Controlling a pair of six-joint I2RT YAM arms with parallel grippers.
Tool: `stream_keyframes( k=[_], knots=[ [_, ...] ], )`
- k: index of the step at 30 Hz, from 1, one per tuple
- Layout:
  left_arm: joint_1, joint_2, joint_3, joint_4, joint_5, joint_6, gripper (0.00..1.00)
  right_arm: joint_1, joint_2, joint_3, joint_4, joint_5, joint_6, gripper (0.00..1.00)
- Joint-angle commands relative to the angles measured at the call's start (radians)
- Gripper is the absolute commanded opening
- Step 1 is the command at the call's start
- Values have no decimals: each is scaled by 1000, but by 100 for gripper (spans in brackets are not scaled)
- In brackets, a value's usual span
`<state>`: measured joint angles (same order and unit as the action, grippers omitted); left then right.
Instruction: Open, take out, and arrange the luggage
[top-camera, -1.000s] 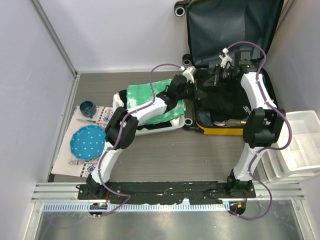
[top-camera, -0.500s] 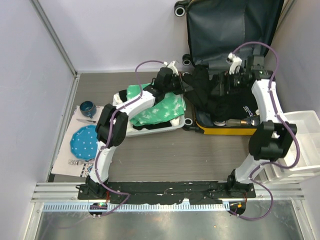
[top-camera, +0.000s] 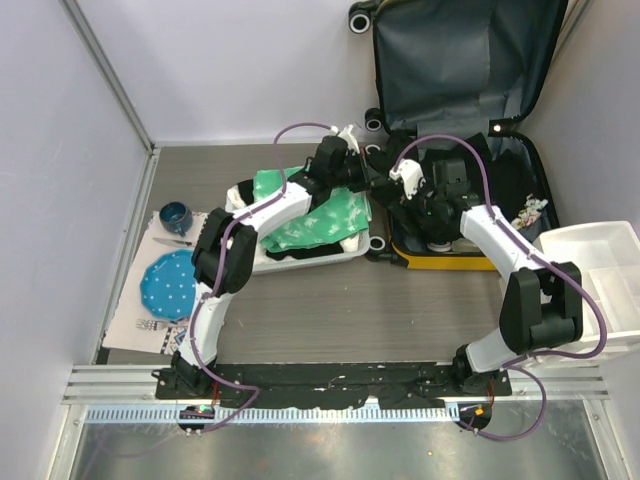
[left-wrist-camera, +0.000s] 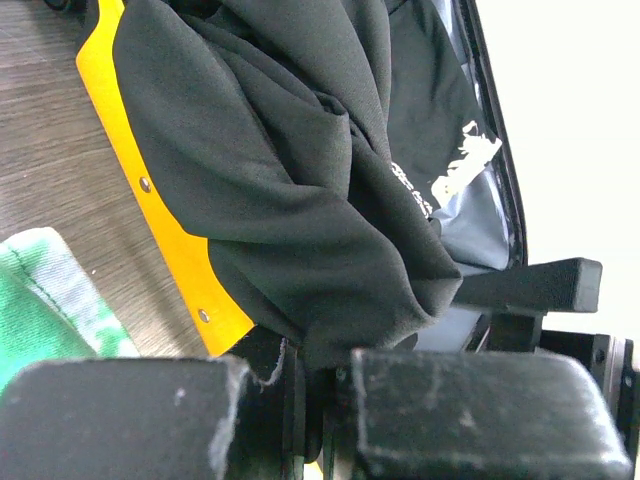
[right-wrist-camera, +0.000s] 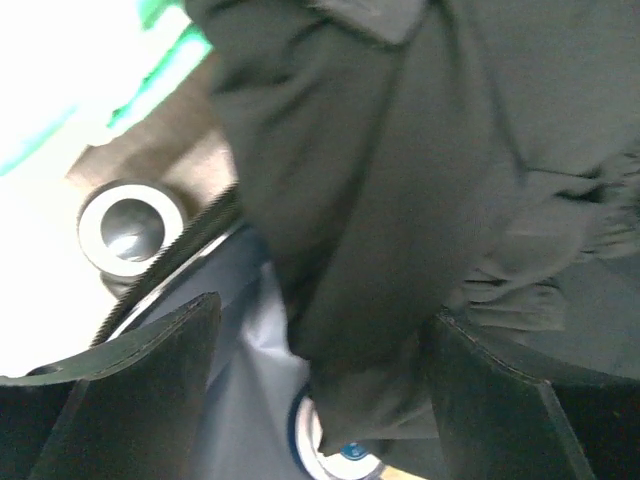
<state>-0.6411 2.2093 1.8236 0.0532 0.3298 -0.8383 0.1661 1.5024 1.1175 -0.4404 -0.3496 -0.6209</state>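
Note:
The yellow luggage (top-camera: 450, 262) lies open at the back right, its dark lined lid (top-camera: 460, 60) leaning on the wall. A black garment (left-wrist-camera: 300, 180) spills over its yellow rim (left-wrist-camera: 130, 170). My left gripper (left-wrist-camera: 320, 372) is shut on a fold of that garment; in the top view the left gripper (top-camera: 368, 172) is at the luggage's left edge. My right gripper (top-camera: 418, 195) hangs over the luggage's inside, open. In the right wrist view its fingers (right-wrist-camera: 130, 370) stand wide, with the black garment (right-wrist-camera: 400, 200) hanging loose between them.
A white mesh basket (top-camera: 300, 262) with green tie-dye cloth (top-camera: 320, 215) sits left of the luggage. A blue plate (top-camera: 175, 283) and a blue cup (top-camera: 175, 216) rest on a mat at the far left. White drawer bins (top-camera: 600, 280) stand at the right. A luggage wheel (right-wrist-camera: 130, 225) is close by.
My right gripper has opened, let go of the black garment and dropped forward and left into the luggage. My left gripper first shifted back and left with the garment, then held still.

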Motion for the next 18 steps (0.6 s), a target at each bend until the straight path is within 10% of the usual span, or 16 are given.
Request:
stream_keyframes(
  k=[1, 6, 18],
  knots=[
    [3, -69, 26, 17, 17, 13, 0, -2, 25, 11, 207, 185, -26, 81],
    [6, -80, 48, -6, 20, 40, 0, -2, 16, 74, 126, 149, -25, 1],
    [86, -177, 177, -265, 130, 234, 0, 93, -122, 225, 54, -57, 29, 0]
  ],
)
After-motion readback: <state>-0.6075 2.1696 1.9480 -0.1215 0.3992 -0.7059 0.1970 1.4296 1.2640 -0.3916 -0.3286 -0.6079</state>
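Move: The loose fold of the black garment lies some 3 cm ahead and 2 cm right of the open right hand, about level. From the left hand, already gripping the same garment, that fold is about 12 cm to the right, 1 cm back and 4 cm lower. From the right hand, the green cloth in the basket is about 23 cm left, 2 cm back and 9 cm lower; the near suitcase wheel is about 8 cm left and 11 cm back. Right hand edges forward, pinches the black garment, then rises about 10 cm; left keeps gripping, rising some 4. ##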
